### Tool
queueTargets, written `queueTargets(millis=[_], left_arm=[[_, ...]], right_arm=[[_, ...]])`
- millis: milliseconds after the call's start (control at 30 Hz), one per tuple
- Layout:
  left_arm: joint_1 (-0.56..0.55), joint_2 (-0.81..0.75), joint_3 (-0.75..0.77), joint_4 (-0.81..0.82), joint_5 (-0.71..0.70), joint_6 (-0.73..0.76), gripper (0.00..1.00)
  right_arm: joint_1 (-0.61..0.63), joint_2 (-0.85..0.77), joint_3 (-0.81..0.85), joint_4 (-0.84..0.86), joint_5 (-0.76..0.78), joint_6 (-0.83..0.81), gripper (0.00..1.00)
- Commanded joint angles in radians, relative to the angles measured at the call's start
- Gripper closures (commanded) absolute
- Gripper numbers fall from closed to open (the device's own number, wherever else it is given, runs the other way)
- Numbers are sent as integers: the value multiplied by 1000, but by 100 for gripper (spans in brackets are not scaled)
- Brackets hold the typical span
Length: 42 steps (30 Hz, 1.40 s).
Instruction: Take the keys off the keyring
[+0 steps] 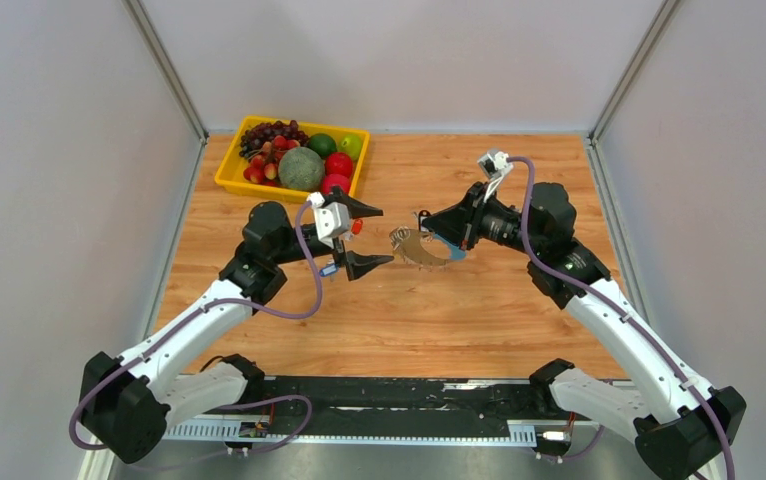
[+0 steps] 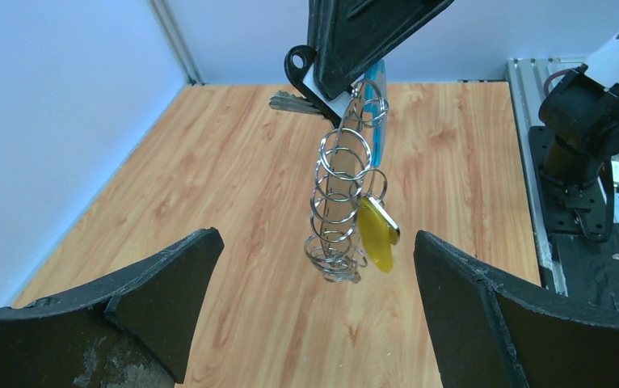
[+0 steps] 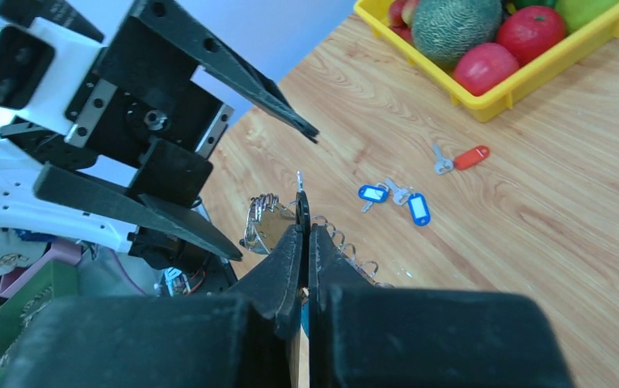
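The keyring [image 2: 343,202] hangs in the air over the table, a loop strung with several small silver rings, one arc a blue strap [image 2: 379,97]. A yellow tag [image 2: 377,234] dangles from it and one silver key [image 2: 288,103] sticks out near the top. My right gripper [image 3: 303,228] is shut on a black tab of the keyring [image 3: 270,220] and holds it up. In the top view the right gripper [image 1: 425,228] faces my left gripper [image 1: 385,236] across the keyring [image 1: 419,250]. The left gripper [image 2: 314,238] stands wide open, just short of the loop's lower end and not touching it.
Loose keys lie on the wood: two with blue tags [image 3: 373,193] [image 3: 418,208] and one with a red tag [image 3: 469,157]. A yellow tray [image 1: 231,180] of fruit sits at the back left. Grey walls close in the table's sides and back.
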Motion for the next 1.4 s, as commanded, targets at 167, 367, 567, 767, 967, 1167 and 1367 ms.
queueTargets(millis=[167, 367, 567, 767, 967, 1167, 1367], left_arm=[[-20, 24, 15, 30, 77, 2, 0], [-34, 34, 16, 16, 115, 23, 1], [-56, 48, 26, -42, 139, 76, 2], [-66, 56, 30, -70, 125, 101, 2], [-68, 66, 32, -58, 150, 98, 5], [-69, 65, 32, -32, 191, 93, 4], [-69, 65, 49, -24, 202, 70, 0]], right_arm=[[8, -31, 39, 130, -121, 44, 97], [9, -40, 36, 133, -136, 56, 96], [11, -54, 27, 184, -135, 81, 96], [11, -96, 2, 246, -123, 124, 95], [10, -99, -12, 278, -128, 151, 95], [13, -91, -38, 343, -144, 191, 95], [23, -78, -53, 382, -147, 215, 95]])
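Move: The left hand, open and facing right, has the keyring's yellow key tag about 5 cm to its right, some 3 cm nearer the base and roughly level. The keyring's middle is about 8 cm right and 2 cm back; the black key is about 8 cm right, straight across and 6 cm higher. From the right hand, already pinching that key, the yellow tag hangs about 4 cm left, 3 cm back and 7 cm below. Still pinching the black key, the right hand carries the hanging keyring up about 6 cm and back some 3.5 cm, most of the climb coming midway, while its left-pointing fingers tilt upward roughly 10 degrees and swing slightly counter-clockwise. The left hand, fingers spread wide, eases back and down about 3.5 cm each and some 2 cm to the right, closing sideways on the yellow-tagged end of the keyring, and turns about 10 degrees clockwise without gripping anything. ##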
